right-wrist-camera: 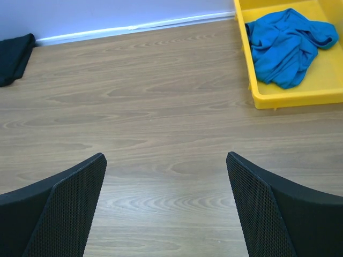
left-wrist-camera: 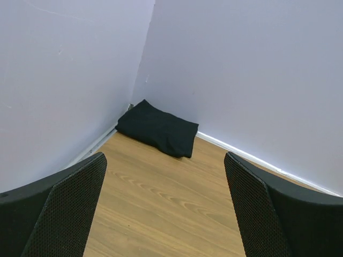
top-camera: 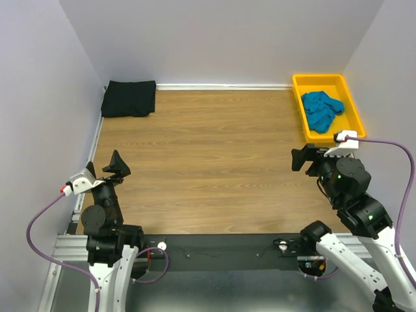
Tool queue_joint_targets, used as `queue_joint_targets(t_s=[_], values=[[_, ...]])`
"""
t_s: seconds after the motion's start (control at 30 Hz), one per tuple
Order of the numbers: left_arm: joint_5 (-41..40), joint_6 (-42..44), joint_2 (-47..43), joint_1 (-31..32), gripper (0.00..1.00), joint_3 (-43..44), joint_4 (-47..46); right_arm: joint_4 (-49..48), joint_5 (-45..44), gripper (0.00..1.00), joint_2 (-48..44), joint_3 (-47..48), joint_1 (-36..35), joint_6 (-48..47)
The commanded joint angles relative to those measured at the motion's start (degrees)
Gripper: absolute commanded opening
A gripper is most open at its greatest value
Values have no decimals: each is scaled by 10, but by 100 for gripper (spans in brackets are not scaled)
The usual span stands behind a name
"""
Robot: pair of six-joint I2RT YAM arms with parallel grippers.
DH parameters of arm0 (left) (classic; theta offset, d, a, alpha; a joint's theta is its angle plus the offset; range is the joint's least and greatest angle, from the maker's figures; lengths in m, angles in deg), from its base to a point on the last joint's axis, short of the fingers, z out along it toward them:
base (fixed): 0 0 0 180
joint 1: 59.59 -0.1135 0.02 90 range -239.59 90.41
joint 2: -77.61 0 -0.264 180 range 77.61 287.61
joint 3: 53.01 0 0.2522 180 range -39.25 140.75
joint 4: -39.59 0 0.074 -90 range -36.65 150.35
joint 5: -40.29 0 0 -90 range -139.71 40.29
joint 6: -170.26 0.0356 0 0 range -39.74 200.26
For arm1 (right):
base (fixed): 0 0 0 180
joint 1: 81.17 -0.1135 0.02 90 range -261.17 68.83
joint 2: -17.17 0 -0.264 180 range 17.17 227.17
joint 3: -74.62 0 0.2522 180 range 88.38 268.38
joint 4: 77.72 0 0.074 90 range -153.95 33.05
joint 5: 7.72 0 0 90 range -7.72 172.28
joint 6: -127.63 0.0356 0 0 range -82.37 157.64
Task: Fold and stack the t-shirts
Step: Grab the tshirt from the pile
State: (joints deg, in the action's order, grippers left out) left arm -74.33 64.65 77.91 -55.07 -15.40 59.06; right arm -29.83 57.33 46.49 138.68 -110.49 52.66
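A black t-shirt [top-camera: 129, 98] lies folded in the far left corner of the wooden table, seen too in the left wrist view [left-wrist-camera: 158, 128] and at the left edge of the right wrist view [right-wrist-camera: 13, 55]. A teal-blue t-shirt [top-camera: 321, 109] lies crumpled in the yellow tray [top-camera: 350, 97] at the far right; the right wrist view shows the blue shirt [right-wrist-camera: 286, 44] in that tray [right-wrist-camera: 327, 75]. My left gripper [top-camera: 117, 166] stands open above the table's left edge, empty. My right gripper [top-camera: 303, 157] stands open near the tray's front end, empty.
Pale walls close the table [top-camera: 208, 156] on the left, back and right. A white strip [top-camera: 221, 86] runs along the back edge. Purple cables [top-camera: 404, 153] hang from both wrists. The arm bases sit on a black rail [top-camera: 221, 250] at the near edge.
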Motion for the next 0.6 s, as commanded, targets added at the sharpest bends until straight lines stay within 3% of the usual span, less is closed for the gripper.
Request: queue_joint_targets(t_s=[0.0,0.17,0.3,0.33,0.57], values=[[4,9,-50,0,98,1,-17,-35,24,100,18,-13,-6,1],[2,9,-49,0,98,-2,-20,-76,89,100,87,-10,-5,-7],[12,14,-43,0,98,-6,-26,-134,91,100,190,21,-5,13],[18,16,-43,0,98,-8,-27,-148,78,100,254,34,-5,20],[12,11,-45,0,98,-12,-26,-151,33,100,559,268,3,16]])
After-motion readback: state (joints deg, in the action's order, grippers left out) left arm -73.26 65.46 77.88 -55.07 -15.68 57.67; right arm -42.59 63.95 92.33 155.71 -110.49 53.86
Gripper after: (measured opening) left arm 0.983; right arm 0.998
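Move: The blue t-shirt lies in the yellow bin, about 25 cm ahead of the right hand, 17 cm to its right and 27 cm below. The bin's middle is about 26 cm ahead, 18 cm right and 26 cm lower. The folded black t-shirt rests near the far wall, about 29 cm ahead, 53 cm left and 28 cm below. From the left hand, the blue t-shirt is about 28 cm ahead, 64 cm right and 28 cm below. Touching nothing, the empty right hand heads forward and to its left over the bare wood, out to the left of the yellow bin, gathering speed: about 15 cm forward and 10 cm left. It sinks some 5 cm, mostly midway, while the fingers tip about 15 degrees further down and stay wide open. ##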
